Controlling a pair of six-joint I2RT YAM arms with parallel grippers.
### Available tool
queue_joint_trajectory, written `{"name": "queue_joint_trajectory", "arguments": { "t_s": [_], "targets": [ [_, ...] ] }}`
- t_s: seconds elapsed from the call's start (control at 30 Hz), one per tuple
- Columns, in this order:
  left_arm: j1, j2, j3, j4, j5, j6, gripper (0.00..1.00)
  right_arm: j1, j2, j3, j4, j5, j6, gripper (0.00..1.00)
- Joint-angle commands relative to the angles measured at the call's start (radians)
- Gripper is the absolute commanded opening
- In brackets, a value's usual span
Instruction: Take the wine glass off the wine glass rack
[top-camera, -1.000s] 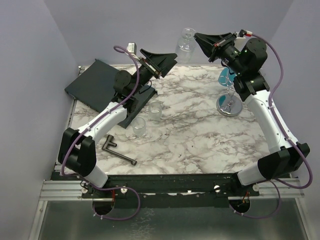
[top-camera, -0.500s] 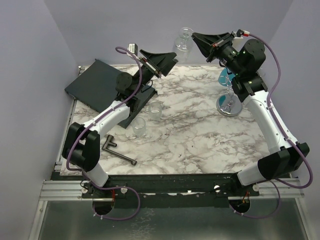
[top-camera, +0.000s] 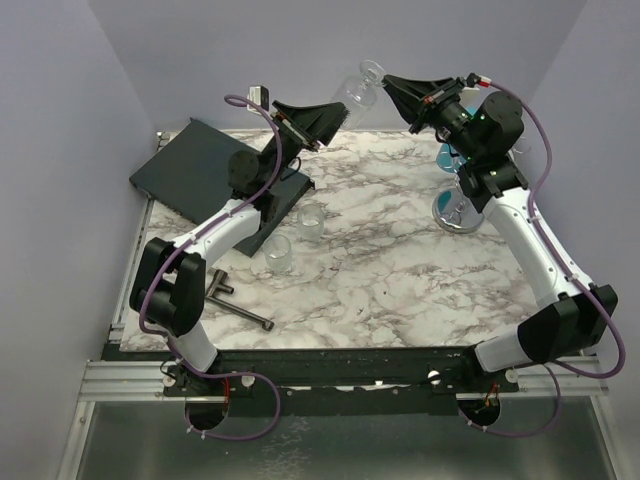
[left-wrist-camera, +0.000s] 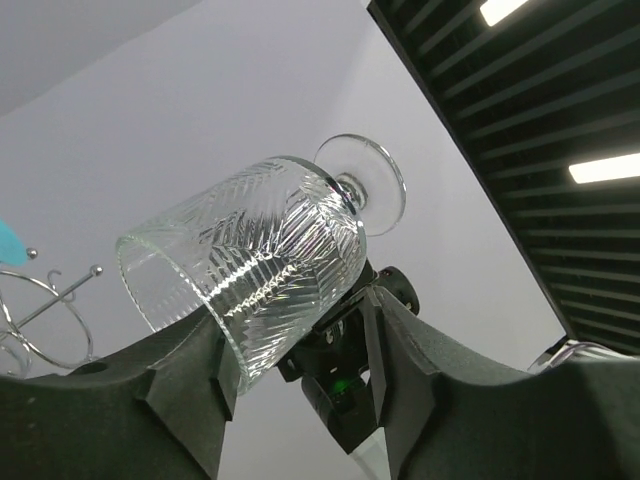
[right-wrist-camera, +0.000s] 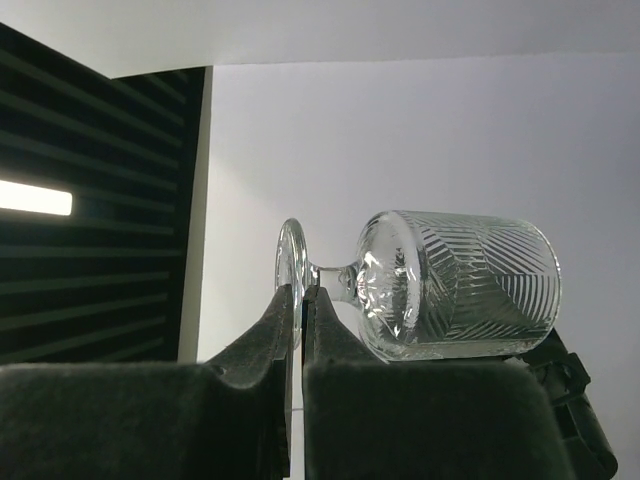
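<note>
The wine glass (top-camera: 357, 88), clear with a cut herringbone pattern, hangs on its side high above the table's back edge. My right gripper (top-camera: 386, 80) is shut on the thin disc of its foot (right-wrist-camera: 291, 262), with the bowl (right-wrist-camera: 460, 285) pointing away. My left gripper (top-camera: 335, 112) has come up from below, and the bowl (left-wrist-camera: 260, 250) dips between its two fingers. Whether they press on it does not show. The chrome wine glass rack (top-camera: 455, 212) stands on the table at the right, apart from the glass; its wire arms (left-wrist-camera: 40, 310) show in the left wrist view.
A blue glass (top-camera: 447, 152) hangs on the rack. Two small clear glasses (top-camera: 312, 222) (top-camera: 278, 252) stand left of centre beside a black stand (top-camera: 275, 200). A dark board (top-camera: 195, 165) lies at the back left. A metal tool (top-camera: 238, 300) lies near the front left.
The right gripper held the glass nearly in place. The left gripper rose to meet it, and its jaws narrowed around the bowl.
</note>
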Motion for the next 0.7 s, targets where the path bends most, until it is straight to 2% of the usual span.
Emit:
{"name": "queue_joint_trajectory", "arguments": {
  "t_s": [0.0,0.2,0.27,0.37,0.43,0.57,0.67],
  "targets": [
    [0.001,-0.040,0.058,0.128,0.026,-0.018,0.50,0.007,-0.047,-0.050,-0.013,-0.012,-0.036,0.01],
    [0.005,-0.074,0.062,0.052,0.044,0.030,0.21,0.000,-0.074,-0.085,-0.079,0.012,-0.113,0.00],
    [0.007,-0.091,0.061,-0.003,0.054,0.061,0.11,-0.006,-0.091,-0.084,-0.141,0.045,-0.168,0.01],
    [0.008,-0.122,0.070,-0.118,0.068,0.130,0.00,-0.008,-0.112,-0.061,-0.265,0.111,-0.280,0.01],
    [0.009,-0.143,0.083,-0.226,0.074,0.187,0.00,-0.008,-0.123,-0.038,-0.335,0.162,-0.354,0.12],
    [0.009,-0.167,0.161,-0.535,0.076,0.354,0.00,-0.008,-0.140,0.040,-0.486,0.275,-0.517,0.57],
    [0.009,-0.139,0.292,-0.836,0.047,0.499,0.00,-0.008,-0.169,0.093,-0.574,0.364,-0.634,0.76]
  ]
}}
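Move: Just up and out from the left hand's half-open fingers, the wine glass hangs rim-down from the right fingers: its middle lies about 3 cm ahead, 3 cm right and 3 cm above. From the right hand it is about 1 cm ahead, 4 cm left and 4 cm lower. The rack is some 25 cm to the right hand's right and 5 cm farther out; two placed glasses stand about 40 cm below the left hand, one 3 cm ahead and 2 cm left, the other 4 cm back and 10 cm left. Closing on the rim, the left fingers pinch the bowl's wall while that hand draws back about 2 cm and up 3, then eases forward again, rolling its left side up. The right hand, still pinching the foot at first, sinks about 6 cm, rolls its left side down some 25 degrees while turning clockwise, then opens to free the foot and slips off to the right. ##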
